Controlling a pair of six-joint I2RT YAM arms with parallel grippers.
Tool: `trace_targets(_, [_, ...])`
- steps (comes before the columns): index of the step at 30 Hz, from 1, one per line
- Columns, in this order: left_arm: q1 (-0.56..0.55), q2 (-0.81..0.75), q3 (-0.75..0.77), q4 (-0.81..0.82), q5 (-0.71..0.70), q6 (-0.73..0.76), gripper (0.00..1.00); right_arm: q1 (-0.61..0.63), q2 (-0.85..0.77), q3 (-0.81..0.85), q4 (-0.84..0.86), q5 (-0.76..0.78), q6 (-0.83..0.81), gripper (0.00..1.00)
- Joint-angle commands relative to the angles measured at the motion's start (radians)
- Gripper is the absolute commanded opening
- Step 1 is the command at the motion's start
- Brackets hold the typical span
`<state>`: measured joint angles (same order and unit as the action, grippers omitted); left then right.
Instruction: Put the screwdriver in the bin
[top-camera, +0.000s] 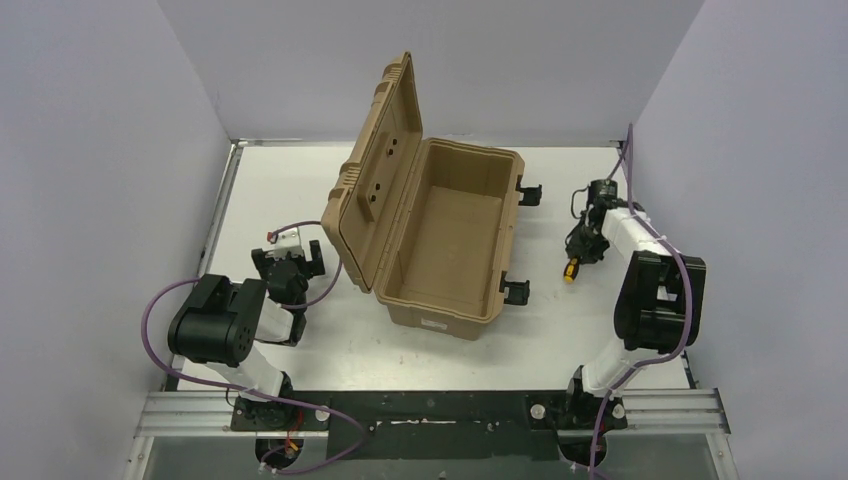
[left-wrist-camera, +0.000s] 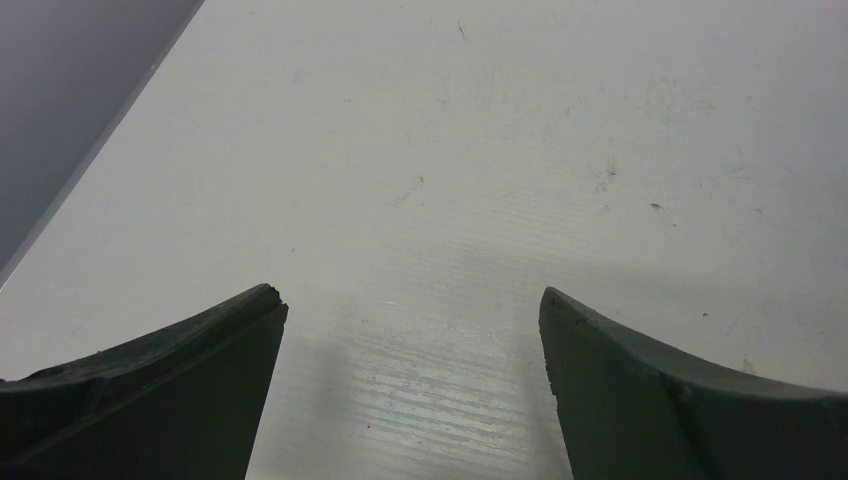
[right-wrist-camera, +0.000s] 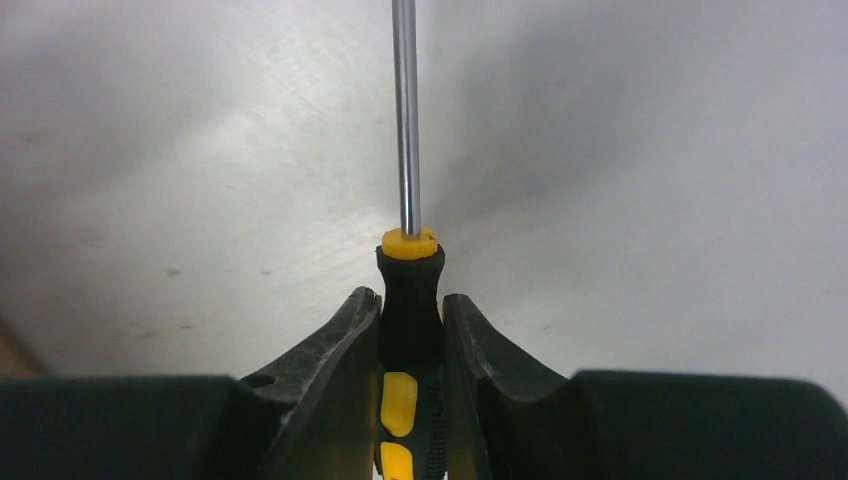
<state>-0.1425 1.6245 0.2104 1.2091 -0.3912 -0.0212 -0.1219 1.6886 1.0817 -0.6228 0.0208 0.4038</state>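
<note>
The screwdriver (right-wrist-camera: 408, 290) has a black-and-yellow handle and a thin metal shaft. My right gripper (right-wrist-camera: 410, 300) is shut on the handle, with the shaft pointing away over the white table. In the top view the right gripper (top-camera: 583, 248) is just right of the bin, and the handle's yellow end (top-camera: 570, 270) sticks out below it. The bin (top-camera: 450, 240) is a tan case at the table's centre; it is empty, and its ribbed lid (top-camera: 380, 170) stands open on the left. My left gripper (top-camera: 289, 262) is open and empty left of the bin, over bare table (left-wrist-camera: 413, 300).
Black latches (top-camera: 530, 190) (top-camera: 515, 288) hang on the bin's right side, facing the right gripper. Grey walls enclose the table on the left, back and right. A purple cable (top-camera: 300, 225) loops near the left arm.
</note>
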Motion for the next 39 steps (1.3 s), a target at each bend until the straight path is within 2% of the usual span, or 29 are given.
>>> trace_targets(1, [0.002,-0.002,0.022,0.057,0.002,0.003,0.97,0.045,-0.105,0.305,-0.173,0.007,0.054,0.00])
trace_targets(4, [0.002,-0.003,0.022,0.057,0.002,0.004,0.97,0.141,-0.103,0.538,-0.240,0.039,0.102,0.00])
trace_targets(9, [0.002,-0.002,0.023,0.055,0.004,0.003,0.97,0.442,-0.049,0.765,-0.245,0.133,0.184,0.00])
trace_targets(13, [0.003,-0.003,0.023,0.053,0.005,0.002,0.97,0.610,0.032,0.809,-0.205,0.137,0.208,0.00])
trace_targets(17, [0.000,-0.005,0.023,0.051,0.005,-0.001,0.97,0.694,0.134,0.787,-0.194,0.114,0.217,0.00])
trace_targets(24, [0.001,-0.007,0.023,0.049,0.005,-0.003,0.97,0.744,0.289,0.678,-0.126,0.042,0.223,0.00])
trace_targets(27, [0.000,-0.007,0.023,0.049,0.005,-0.004,0.97,0.745,0.341,0.671,-0.137,0.061,0.207,0.00])
trace_targets(39, [0.000,-0.007,0.023,0.049,0.007,-0.004,0.97,0.714,0.413,0.505,-0.050,0.043,0.213,0.01])
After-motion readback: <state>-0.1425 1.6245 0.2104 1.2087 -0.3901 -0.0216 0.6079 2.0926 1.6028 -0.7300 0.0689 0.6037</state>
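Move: The right hand already holds the screwdriver by its handle, just above the table. The bin's middle lies about 29 cm to its left, 6 cm ahead and some 6 cm higher. The bin's near latch is roughly 14 cm left and 9 cm back, its far latch about 11 cm left and 14 cm ahead, both around 10 cm up. From the idle left hand the bin's middle is about 38 cm to the right and 5 cm ahead. Up and forward first, then in a fast sweep left over the bin's right wall between the latches, the right hand carries the screwdriver, peaking nearly 30 cm above its start. It then sinks steeply into the bin, slowing near the floor, having turned about 30 degrees counter-clockwise; the fingers keep their pinch on the handle throughout. ##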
